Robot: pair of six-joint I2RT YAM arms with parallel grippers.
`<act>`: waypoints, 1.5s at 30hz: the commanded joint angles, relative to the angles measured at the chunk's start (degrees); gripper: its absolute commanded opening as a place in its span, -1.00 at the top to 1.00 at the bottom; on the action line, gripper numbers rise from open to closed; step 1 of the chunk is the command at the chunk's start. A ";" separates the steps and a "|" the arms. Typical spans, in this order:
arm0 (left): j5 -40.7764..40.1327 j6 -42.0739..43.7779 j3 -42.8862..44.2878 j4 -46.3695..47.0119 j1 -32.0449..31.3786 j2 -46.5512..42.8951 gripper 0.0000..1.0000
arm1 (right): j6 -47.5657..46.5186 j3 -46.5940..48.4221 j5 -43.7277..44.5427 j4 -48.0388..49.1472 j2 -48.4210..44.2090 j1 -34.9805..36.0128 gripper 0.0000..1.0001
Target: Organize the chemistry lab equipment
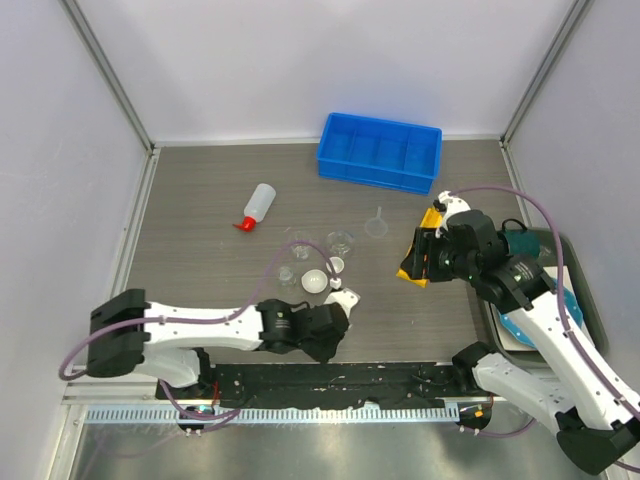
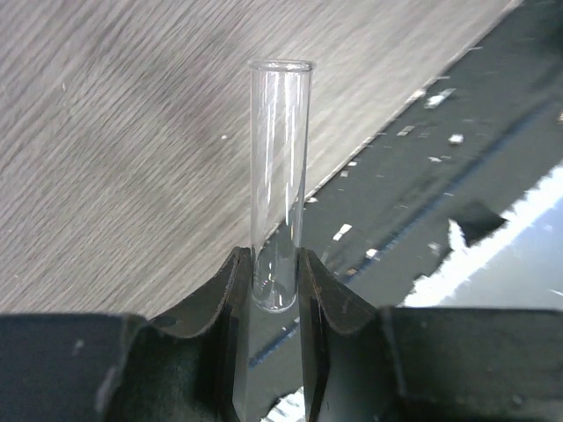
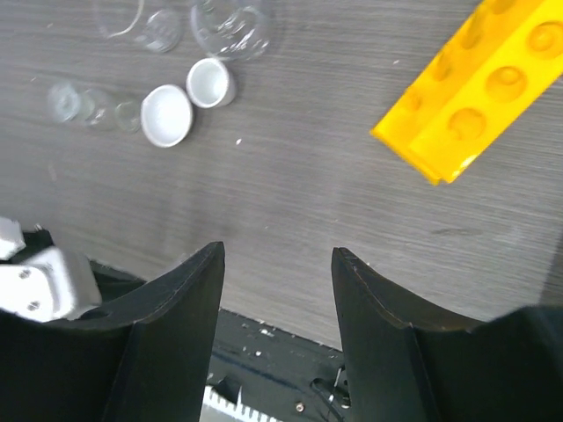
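Observation:
My left gripper (image 2: 270,264) is shut on the rounded bottom end of a thin glass tube (image 2: 281,167), which sticks out over the table top. From above, the left gripper (image 1: 328,342) sits near the front rail. My right gripper (image 3: 277,255) is open over bare table, with nothing between its fingers. The yellow holed rack (image 3: 475,83) lies just beyond it, seen from above as the rack (image 1: 412,266) beside the right gripper (image 1: 428,250). Two white dishes (image 1: 315,281) (image 1: 336,265), clear beakers (image 1: 341,241) (image 1: 297,245), a funnel (image 1: 376,224) and the red-capped squeeze bottle (image 1: 258,206) stand mid-table.
A blue compartment bin (image 1: 380,152) stands at the back. At the right, a dark tray (image 1: 585,300) holds a teal mug (image 1: 520,240) and a blue plate (image 1: 535,325). A black rail (image 1: 330,378) runs along the front edge.

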 commanded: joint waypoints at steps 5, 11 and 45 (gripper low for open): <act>17.50 7.44 -2.98 10.99 5.43 -15.96 0.80 | 2.08 -2.35 -18.44 0.15 -5.59 0.21 -0.15; 29.35 8.14 -6.14 18.81 10.26 -22.20 0.80 | 2.70 -2.09 -29.70 1.20 -7.96 0.21 -0.15; 53.54 14.03 -11.77 35.69 16.60 -25.47 0.85 | 11.49 -7.45 -44.92 11.66 -7.97 8.63 -0.11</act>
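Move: In the left fingers the test tube is already held by its rounded end, its rim pointing right and outward; the open right gripper waits about 14 cm ahead, 21 cm right and 16 cm above the left hand. From the right hand, the tube's middle lies roughly 12 cm back, 18 cm left and 14 cm below; the yellow rack stands some 14 cm ahead, 2 cm right and 19 cm below. The white dish is about 18 cm ahead of the left hand, 2 cm left and 4 cm below. Lifting the test tube some 16 cm, fast at first, the left hand then also draws back a little, keeps its grip, and swings its fingers from downward to point right, towards the right gripper. The right hand comes back about 13 cm and leftward too, away from the rack and rising slightly, its half-open fingers turning left to face the tube's rim; no touch can be seen. ##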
